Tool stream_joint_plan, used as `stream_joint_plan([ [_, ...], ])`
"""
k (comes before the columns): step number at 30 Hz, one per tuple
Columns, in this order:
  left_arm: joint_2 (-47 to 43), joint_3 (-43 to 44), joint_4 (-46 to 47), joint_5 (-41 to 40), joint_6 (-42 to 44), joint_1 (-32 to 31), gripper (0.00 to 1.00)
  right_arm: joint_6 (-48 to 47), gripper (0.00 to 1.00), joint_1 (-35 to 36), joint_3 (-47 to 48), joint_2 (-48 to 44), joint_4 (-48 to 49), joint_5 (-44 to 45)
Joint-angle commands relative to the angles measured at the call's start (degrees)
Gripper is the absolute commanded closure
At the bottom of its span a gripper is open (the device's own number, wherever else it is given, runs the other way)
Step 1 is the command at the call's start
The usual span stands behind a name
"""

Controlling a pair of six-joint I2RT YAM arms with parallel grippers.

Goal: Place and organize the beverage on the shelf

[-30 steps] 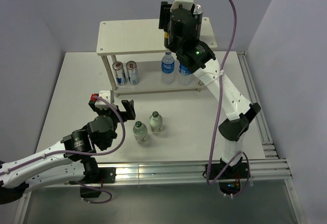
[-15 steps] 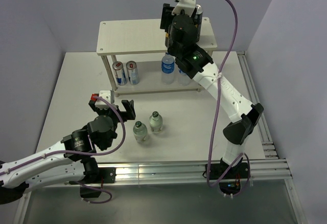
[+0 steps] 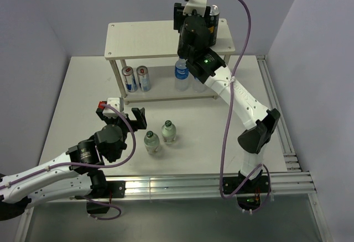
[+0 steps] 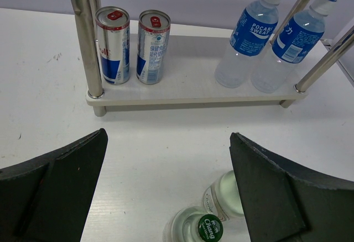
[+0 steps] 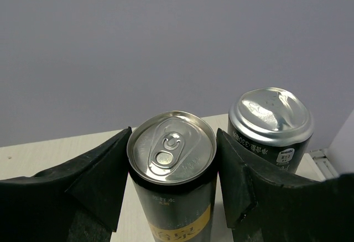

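The shelf stands at the back of the table. My right gripper hovers over the right end of its top board, shut on a black can with a yellow label. Its fingers press both sides of that can. A second black can stands just to the right on the top board, also seen from above as the black can. Whether the held can rests on the board is hidden. My left gripper is open, high over the table beside two green-capped glass bottles.
On the lower board stand two Red Bull cans at the left and two blue-labelled Pocari Sweat bottles at the right. Metal shelf legs rise at the corners. A rail runs along the table's right edge.
My right gripper has shifted slightly over the shelf top with the black can in it. The left arm has not moved.
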Motion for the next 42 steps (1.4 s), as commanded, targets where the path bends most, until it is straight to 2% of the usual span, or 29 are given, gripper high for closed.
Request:
stream_joint_plan([
  [1,0.1,0.2,1.6,-0.6,0.5,0.2,0.01,-2.4,1.00,-1.0,-3.3,0.7,-1.0,3.5],
  [7,0.0,0.3,1.3,-0.5,0.4,0.2,0.01,1.0,1.00,-1.2,-8.0,-1.3,-1.0,1.6],
  [10,0.0,0.4,1.2,-0.4,0.3,0.2,0.01,1.9,0.83,-1.3,-9.1,-1.7,-2.0,0.4],
  [11,0.1,0.4,1.1,-0.5,0.3,0.3,0.01,2.2,0.68,-1.2,-9.4,-1.9,-1.9,-0.1],
  [12,0.1,0.4,1.1,-0.6,0.2,0.2,0.01,2.6,0.61,-1.2,-9.8,-2.0,-2.3,-0.1],
  [13,0.1,0.5,0.9,-0.5,0.2,0.2,0.01,2.6,0.48,-1.2,-10.1,-2.2,-2.2,0.1],
  [16,0.0,0.4,1.1,-0.7,0.2,0.2,0.01,2.9,0.34,-1.0,-11.3,-2.5,-2.1,-0.5],
  [17,0.0,0.4,1.1,-0.7,0.2,0.2,0.01,3.0,0.23,-1.0,-11.6,-2.9,-1.9,-0.6],
  [19,0.1,0.5,1.0,-0.7,0.3,0.2,0.01,3.1,0.16,-1.0,-12.6,-3.3,-1.5,-1.0],
  [28,0.3,0.5,1.1,-0.7,0.3,0.2,0.01,3.8,0.00,-0.8,-16.4,-5.8,-0.4,-0.7],
  [42,0.2,0.9,0.7,-0.9,0.2,0.2,0.01,6.4,0.00,1.8,-26.5,-13.6,1.4,1.4],
])
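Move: The right hand pinches the black can close under its rim; the can's middle is about 5 cm below the hand, and its spot on the shelf's top board some 11 cm straight below. The second black can stands about 8 cm to the right and 2 cm farther out, at the same height; the board's front edge runs about 5 cm back from the hand, 11 cm below. From the left hand, the held can is roughly 24 cm ahead, 27 cm right and 16 cm higher. The right hand first keeps its grip on the black can almost in place, settling it less than 1 cm towards the top board, then opens fully and lets go of the can beside its neighbour. With the fingers spread either side of the can, the hand sinks some 11 cm towards its foot, tipping down about 10 degrees from its slightly raised pitch to nearly level, and finally draws back about 2.5 cm towards the board's front edge. ##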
